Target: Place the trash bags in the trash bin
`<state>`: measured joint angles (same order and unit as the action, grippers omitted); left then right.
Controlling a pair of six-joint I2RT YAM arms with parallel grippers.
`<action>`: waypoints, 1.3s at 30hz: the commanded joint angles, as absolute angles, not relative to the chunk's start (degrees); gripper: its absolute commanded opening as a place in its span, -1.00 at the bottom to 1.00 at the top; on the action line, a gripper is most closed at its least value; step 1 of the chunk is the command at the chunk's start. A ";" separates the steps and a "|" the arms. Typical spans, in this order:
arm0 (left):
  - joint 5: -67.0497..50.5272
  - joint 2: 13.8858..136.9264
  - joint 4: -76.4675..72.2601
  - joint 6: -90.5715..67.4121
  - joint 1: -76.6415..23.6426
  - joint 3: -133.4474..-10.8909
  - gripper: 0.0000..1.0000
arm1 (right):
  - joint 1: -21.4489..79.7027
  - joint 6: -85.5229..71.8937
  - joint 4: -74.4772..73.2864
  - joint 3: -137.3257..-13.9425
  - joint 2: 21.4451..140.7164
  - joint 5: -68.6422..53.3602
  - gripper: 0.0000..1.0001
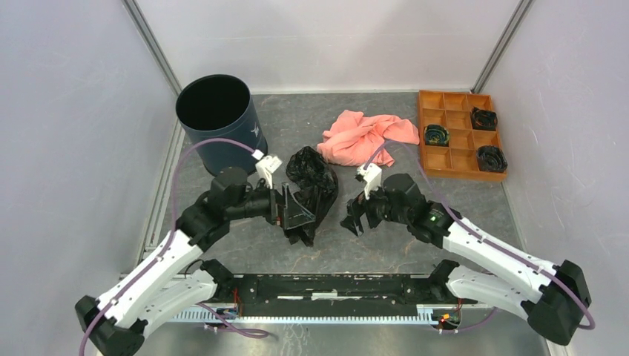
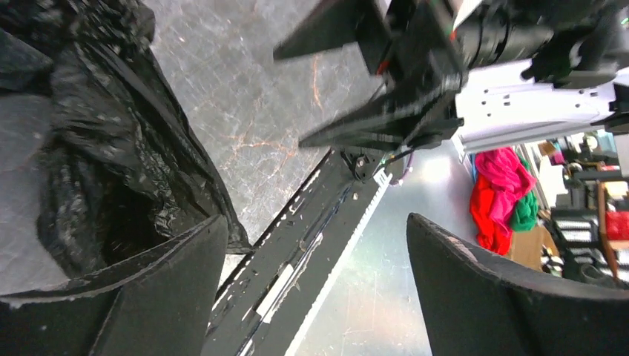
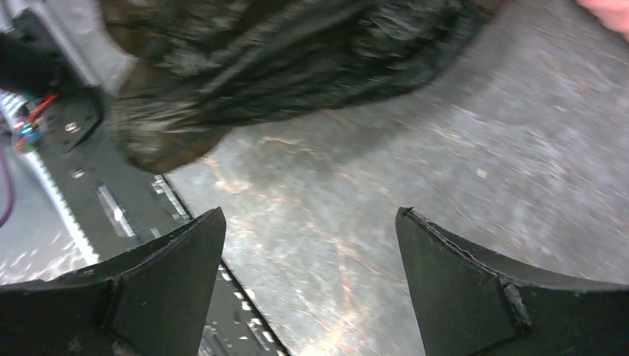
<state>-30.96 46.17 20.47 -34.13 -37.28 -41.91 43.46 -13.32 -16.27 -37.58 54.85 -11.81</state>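
The black trash bag (image 1: 313, 180) lies crumpled on the grey table between my two grippers. My left gripper (image 1: 298, 210) stands open against the bag's left side with nothing between its fingers. In the left wrist view the bag (image 2: 96, 148) bulges beside one finger (image 2: 156, 297), and the gap of the left gripper (image 2: 315, 233) shows only the table edge. My right gripper (image 1: 355, 217) is open just right of the bag and apart from it. In its own view the right gripper (image 3: 311, 226) is empty, with the bag (image 3: 282, 59) ahead. The navy trash bin (image 1: 216, 122) stands upright at the back left.
A salmon-pink cloth (image 1: 367, 137) lies behind the bag. An orange compartment tray (image 1: 454, 159) with dark rolls sits at the back right. The black base rail (image 1: 334, 285) runs along the near edge. Grey walls close in both sides.
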 commanded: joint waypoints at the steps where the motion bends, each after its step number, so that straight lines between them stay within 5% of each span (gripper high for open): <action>1: -20.08 41.58 31.92 -30.51 -37.44 -47.94 0.95 | 51.87 -17.27 -9.49 -38.18 55.30 -9.96 0.85; 7: -6.68 38.86 37.71 -37.54 -37.44 -47.12 1.00 | 67.96 -23.85 -8.75 -42.93 64.02 11.18 0.84; 14: -8.37 31.92 35.40 -45.08 -37.44 -39.49 1.00 | 79.22 -30.15 -15.87 -47.56 75.08 38.51 0.74; 16: -12.66 30.94 32.77 -46.67 -37.45 -36.29 1.00 | 79.02 -26.84 -12.44 -46.10 75.97 39.52 0.52; 18: -18.18 30.74 29.21 -48.21 -37.44 -32.91 1.00 | 77.89 -24.98 -11.21 -45.52 75.10 40.80 -0.15; 23: -23.97 29.05 21.03 -51.11 -37.44 -27.79 1.00 | 71.32 -17.82 -0.68 -39.27 66.63 28.57 -0.98; 28: -24.02 33.44 13.12 -51.00 -38.21 -26.18 1.00 | 67.20 -14.61 1.57 -38.94 62.20 20.49 -0.99; 36: -6.76 48.13 12.90 -43.82 -45.37 -32.28 0.99 | 60.25 -13.62 -1.80 -42.71 61.60 13.17 -0.99; 39: -2.49 51.21 12.73 -44.36 -45.46 -32.22 0.73 | 59.09 -13.88 -2.66 -43.04 62.21 9.85 -1.00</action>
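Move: The black trash bag lies with its middle about 11 cm ahead of the right hand, 10 cm to its left and 11 cm below; its open mouth trails back, the near rim some 7 cm left of that hand, 3 cm back and 4 cm lower. The pink cloth is roughly 32 cm ahead and 4 cm right of that hand. From the left hand, the bag is about 14 cm ahead, 3 cm right and 18 cm below, and the trash bin about 34 cm ahead, 23 cm left. The trash bag's loose rim is pinched by the right hand, which sweeps some 9 cm left and 7 cm back while sinking, shuts its open fingers, then draws the rim forward about 9 cm and up. The left hand, fingers wide open, swings 6 cm left, then returns right and sinks to the bag's mouth, ending about 9 cm lower. ##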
